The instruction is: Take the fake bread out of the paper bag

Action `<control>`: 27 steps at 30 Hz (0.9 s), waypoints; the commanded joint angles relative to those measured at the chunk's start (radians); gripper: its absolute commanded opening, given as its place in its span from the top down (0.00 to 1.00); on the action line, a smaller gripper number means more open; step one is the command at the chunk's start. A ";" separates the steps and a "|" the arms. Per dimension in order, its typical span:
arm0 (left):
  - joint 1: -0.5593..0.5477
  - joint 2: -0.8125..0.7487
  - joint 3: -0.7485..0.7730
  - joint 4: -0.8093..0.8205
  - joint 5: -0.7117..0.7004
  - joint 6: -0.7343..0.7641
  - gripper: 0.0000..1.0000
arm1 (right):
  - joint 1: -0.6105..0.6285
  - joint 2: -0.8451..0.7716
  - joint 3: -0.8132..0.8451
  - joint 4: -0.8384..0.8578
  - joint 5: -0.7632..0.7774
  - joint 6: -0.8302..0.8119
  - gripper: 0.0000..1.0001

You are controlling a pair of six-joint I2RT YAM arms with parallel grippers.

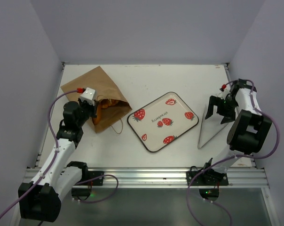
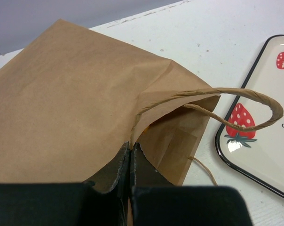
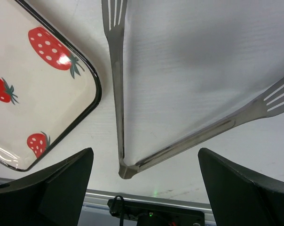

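The brown paper bag lies on its side at the left of the table, mouth toward the tray. Glossy orange fake bread shows inside the mouth. My left gripper is at the near corner of the mouth, shut on the bag's upper rim. In the left wrist view the two black fingers pinch the paper bag at its edge, and a twisted handle loops out to the right. My right gripper hangs open at the right, holding nothing.
A white strawberry-printed tray lies in the middle, also in the left wrist view as the tray and in the right wrist view as the tray. Metal tongs lie spread in a V under my right gripper, with the tongs' hinge between the fingers.
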 commanded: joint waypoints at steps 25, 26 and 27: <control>-0.052 0.027 0.052 -0.052 -0.014 0.046 1.00 | 0.000 0.245 -0.021 -0.074 -0.035 -0.109 0.01; -0.052 0.026 0.050 -0.052 -0.015 0.046 1.00 | -0.001 0.248 -0.016 -0.065 -0.052 -0.101 0.01; -0.052 0.027 0.049 -0.051 -0.014 0.046 1.00 | -0.001 0.250 -0.012 -0.048 -0.080 -0.096 0.01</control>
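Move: The metal tongs lie almost right beneath the right hand, their middle about 8 cm below and 2 cm back, roughly 1 cm to the left, with the hinge end pointing back towards the base. The strawberry tray's middle is some 27 cm to the right hand's left and 3 cm farther out. From the left hand, still holding the bag's rim, the tongs are about 61 cm right, 6 cm back and 19 cm lower. Wide open, the right hand sinks about 6 cm and draws back 4 towards the tongs, fingers tilting baseward. ##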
